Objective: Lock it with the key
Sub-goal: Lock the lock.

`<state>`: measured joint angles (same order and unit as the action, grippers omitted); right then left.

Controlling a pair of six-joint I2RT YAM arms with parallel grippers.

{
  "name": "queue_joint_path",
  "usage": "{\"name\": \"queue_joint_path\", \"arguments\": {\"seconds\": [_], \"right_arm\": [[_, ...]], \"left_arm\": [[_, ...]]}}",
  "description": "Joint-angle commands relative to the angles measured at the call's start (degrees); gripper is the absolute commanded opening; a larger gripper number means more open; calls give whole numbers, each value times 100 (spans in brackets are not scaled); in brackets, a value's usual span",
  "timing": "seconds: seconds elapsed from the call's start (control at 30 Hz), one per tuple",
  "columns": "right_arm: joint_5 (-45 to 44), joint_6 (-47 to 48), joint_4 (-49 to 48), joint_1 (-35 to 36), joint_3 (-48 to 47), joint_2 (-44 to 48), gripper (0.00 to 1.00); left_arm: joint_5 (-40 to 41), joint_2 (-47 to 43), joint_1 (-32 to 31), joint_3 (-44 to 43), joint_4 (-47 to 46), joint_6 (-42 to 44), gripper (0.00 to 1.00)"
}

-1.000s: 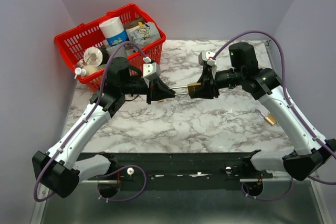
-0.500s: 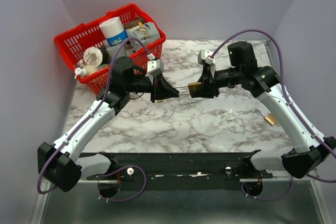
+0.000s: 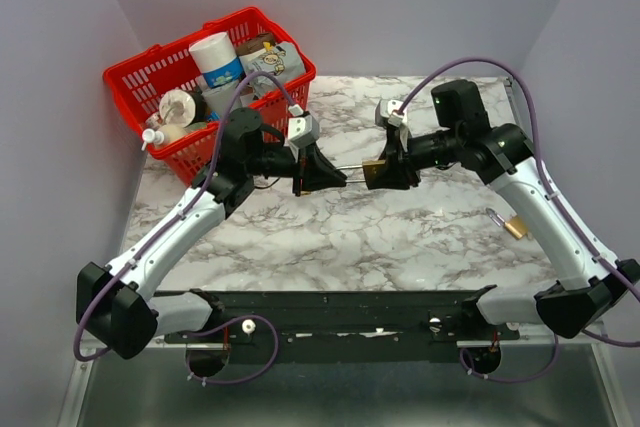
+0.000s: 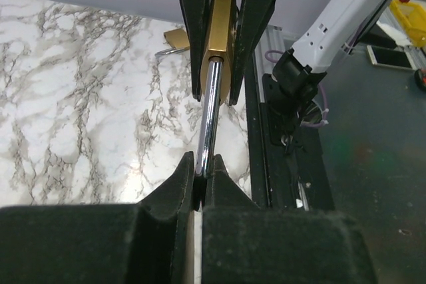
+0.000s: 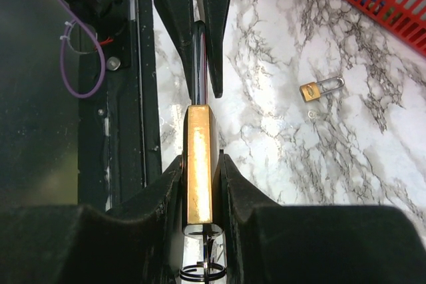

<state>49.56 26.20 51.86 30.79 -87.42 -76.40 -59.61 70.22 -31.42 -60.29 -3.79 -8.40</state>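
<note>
A brass padlock hangs in the air over the marble table, held between both arms. My right gripper is shut on the brass body. The key, with its black ring, sticks out of the body's near end. The chrome shackle runs from the brass body into my left gripper, which is shut on its far end. From above, the left gripper and right gripper face each other, with a short length of shackle between them.
A second small brass padlock lies on the marble at the right, also visible as the small padlock in the left wrist view. A red basket of bottles and packets stands at the back left. The black base rail runs along the near edge.
My left gripper has moved right toward the right gripper, still shut on the shackle, so the gap between them is shorter. The right gripper has shifted only slightly.
</note>
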Motion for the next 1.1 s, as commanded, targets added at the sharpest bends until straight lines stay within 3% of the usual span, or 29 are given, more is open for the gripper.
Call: {"name": "queue_joint_path", "arguments": {"seconds": [0.0, 0.27, 0.53, 0.6, 0.67, 0.73, 0.83, 0.9, 0.93, 1.07], "right_arm": [[784, 579, 76, 710, 58, -402, 1], [133, 1580, 1221, 622, 49, -420, 4], [-78, 1757, 1371, 613, 146, -472, 1], [-184, 1320, 944, 578, 198, -420, 1], [-236, 672, 468, 438, 269, -289, 1], [-394, 91, -515, 323, 461, -165, 1], [-579, -1166, -1904, -28, 725, 46, 1], [-798, -1949, -2632, -335, 814, 195, 1], [-912, -2169, -2828, -406, 892, 239, 1], [-1641, -2889, -3804, -582, 1523, 669, 1]], "left_arm": [[654, -113, -568, -580, -397, 1143, 0], [539, -298, -295, -966, 1546, 2659, 0], [661, -254, -215, -1107, 1654, 3020, 0], [968, -219, -215, -1108, 1487, 2715, 0], [1415, -184, -198, -1064, 1164, 2240, 24], [1706, -166, -93, -994, 847, 1160, 48], [2024, -122, 118, -923, 415, -400, 67], [2041, -122, 373, -765, -129, -1081, 74], [2076, -140, 452, -704, -331, -1763, 95], [3165, 61, 531, -825, -361, -2830, 99]]}}
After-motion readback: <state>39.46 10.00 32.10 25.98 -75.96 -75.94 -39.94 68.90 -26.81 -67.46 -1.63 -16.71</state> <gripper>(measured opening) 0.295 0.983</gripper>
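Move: The left fingers already pinch the shackle's bend and the right ones the big lock's body, which lies about 7 cm to the left hand's right, level with it. From the right hand, the bend is some 7 cm left, slightly lower. From the left hand, the small lock lies roughly 11 cm ahead, 7 cm left and 27 cm down; the basket about 29 cm ahead, 24 cm left and 17 cm down. Both sink some 3 cm; left opens off the shackle, rising forward; right carries the lock 8 cm forward. ##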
